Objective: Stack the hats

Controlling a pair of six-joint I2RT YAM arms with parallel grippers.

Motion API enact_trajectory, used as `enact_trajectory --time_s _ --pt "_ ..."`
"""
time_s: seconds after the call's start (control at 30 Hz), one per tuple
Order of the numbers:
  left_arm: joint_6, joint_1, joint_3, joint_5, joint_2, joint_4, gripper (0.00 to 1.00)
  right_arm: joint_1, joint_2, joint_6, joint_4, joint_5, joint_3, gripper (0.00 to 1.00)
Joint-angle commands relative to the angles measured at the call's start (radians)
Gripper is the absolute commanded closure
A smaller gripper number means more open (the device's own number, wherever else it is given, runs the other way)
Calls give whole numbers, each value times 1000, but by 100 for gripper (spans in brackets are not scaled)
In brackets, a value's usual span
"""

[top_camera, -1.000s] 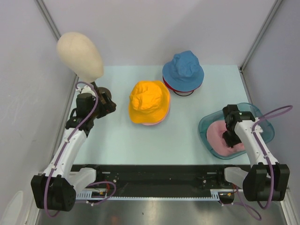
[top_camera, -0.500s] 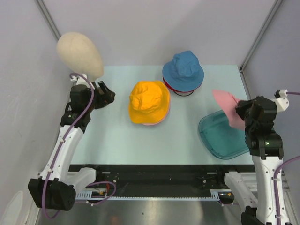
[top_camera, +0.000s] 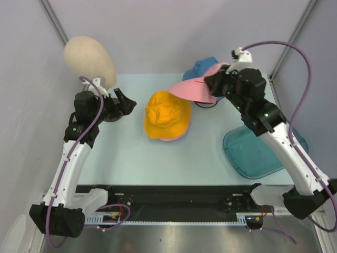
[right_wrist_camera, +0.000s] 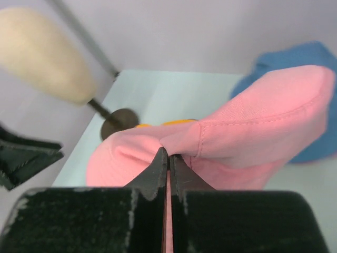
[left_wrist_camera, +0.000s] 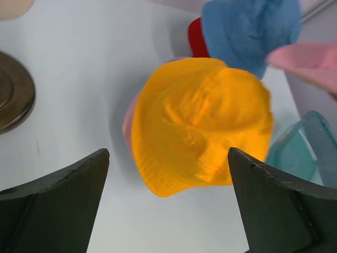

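A pink hat point(top_camera: 196, 87) point(right_wrist_camera: 247, 126) hangs in the air between the orange hat and the blue hat, pinched by its fabric in my right gripper point(top_camera: 215, 81) point(right_wrist_camera: 169, 154), which is shut on it. The orange hat point(top_camera: 167, 114) point(left_wrist_camera: 202, 121) lies mid-table on top of another pink hat whose brim point(top_camera: 167, 138) point(left_wrist_camera: 128, 122) peeks out. Behind it the blue hat point(top_camera: 199, 68) point(left_wrist_camera: 247, 31) sits on a red hat point(top_camera: 205, 103) point(left_wrist_camera: 196, 38), partly hidden by the hanging one. My left gripper point(top_camera: 125, 100) point(left_wrist_camera: 167, 203) is open, left of the orange hat, with nothing between its fingers.
A beige mannequin head point(top_camera: 89, 60) on a dark round base point(left_wrist_camera: 13, 92) stands at the back left, close to my left arm. A translucent teal tray point(top_camera: 253, 153) point(left_wrist_camera: 303, 153) sits at the right. Grey walls close in the table on both sides.
My right gripper lifted the pink hat out of the teal tray and carried it up and left toward the blue and orange hats. My left gripper moved slightly right, still open.
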Motion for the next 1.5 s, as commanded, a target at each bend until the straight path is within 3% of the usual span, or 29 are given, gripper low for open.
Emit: enact_trajectory --time_s 0.0,0.2,0.33,0.57,0.8,0.87,1.13,1.3,1.33,1.4,1.43,1.47 --pt "-29 -6 128 178 -35 69 0 92 66 -163 183 -150 135 100" --pt "-99 -6 217 260 -52 186 0 145 151 -145 259 -332 152 100" --pt "-178 -6 208 369 -23 256 0 160 169 -114 335 -368 134 100" --pt "-382 -4 11 343 -26 371 0 154 154 -119 333 -432 25 100" --pt "-481 -6 -161 306 -49 407 0 151 34 -97 309 -422 -240 100" --pt "-496 -7 -177 305 -35 373 0 152 13 -85 309 -411 -266 100" --pt "-608 -23 -263 360 9 483 7 154 7 -79 301 -389 -277 100" --pt "-721 -32 -324 380 23 643 32 154 2 -85 292 -385 -283 100" --pt "-744 -33 -330 384 29 678 48 155 2 -87 290 -382 -282 100" --pt "-793 -38 -327 391 48 765 66 157 -4 -93 278 -373 -277 100" --pt "-794 -39 -294 387 52 770 88 157 -9 -94 276 -362 -269 100" --pt "-786 -39 -266 383 65 761 98 157 -13 -99 272 -354 -263 100"
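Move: The right hand already holds the pink hat by its brim. The yellow hat it is bound for lies about 25 cm to its left, 5 cm farther out and 28 cm below; the blue hat is about 20 cm ahead and 4 cm left at much that height, and the tub 10 cm back and 25 cm right. The empty, open left hand has the pink hat 38 cm to its right, 2 cm farther out and 12 cm higher, and the yellow hat 22 cm right, 6 cm ahead and 13 cm lower. The right hand, keeping its pinch on the pink brim, swings about 14 cm left while turning some 30 degrees counter-clockwise, then sinks about 12 cm and draws slightly back towards the yellow hat, and holds there. The left hand rises about 15 cm, comes down again as far while edging some 8 cm right and rolling its left side down, then closes its wide-open fingers to pinch the pink hat's near-left brim. ##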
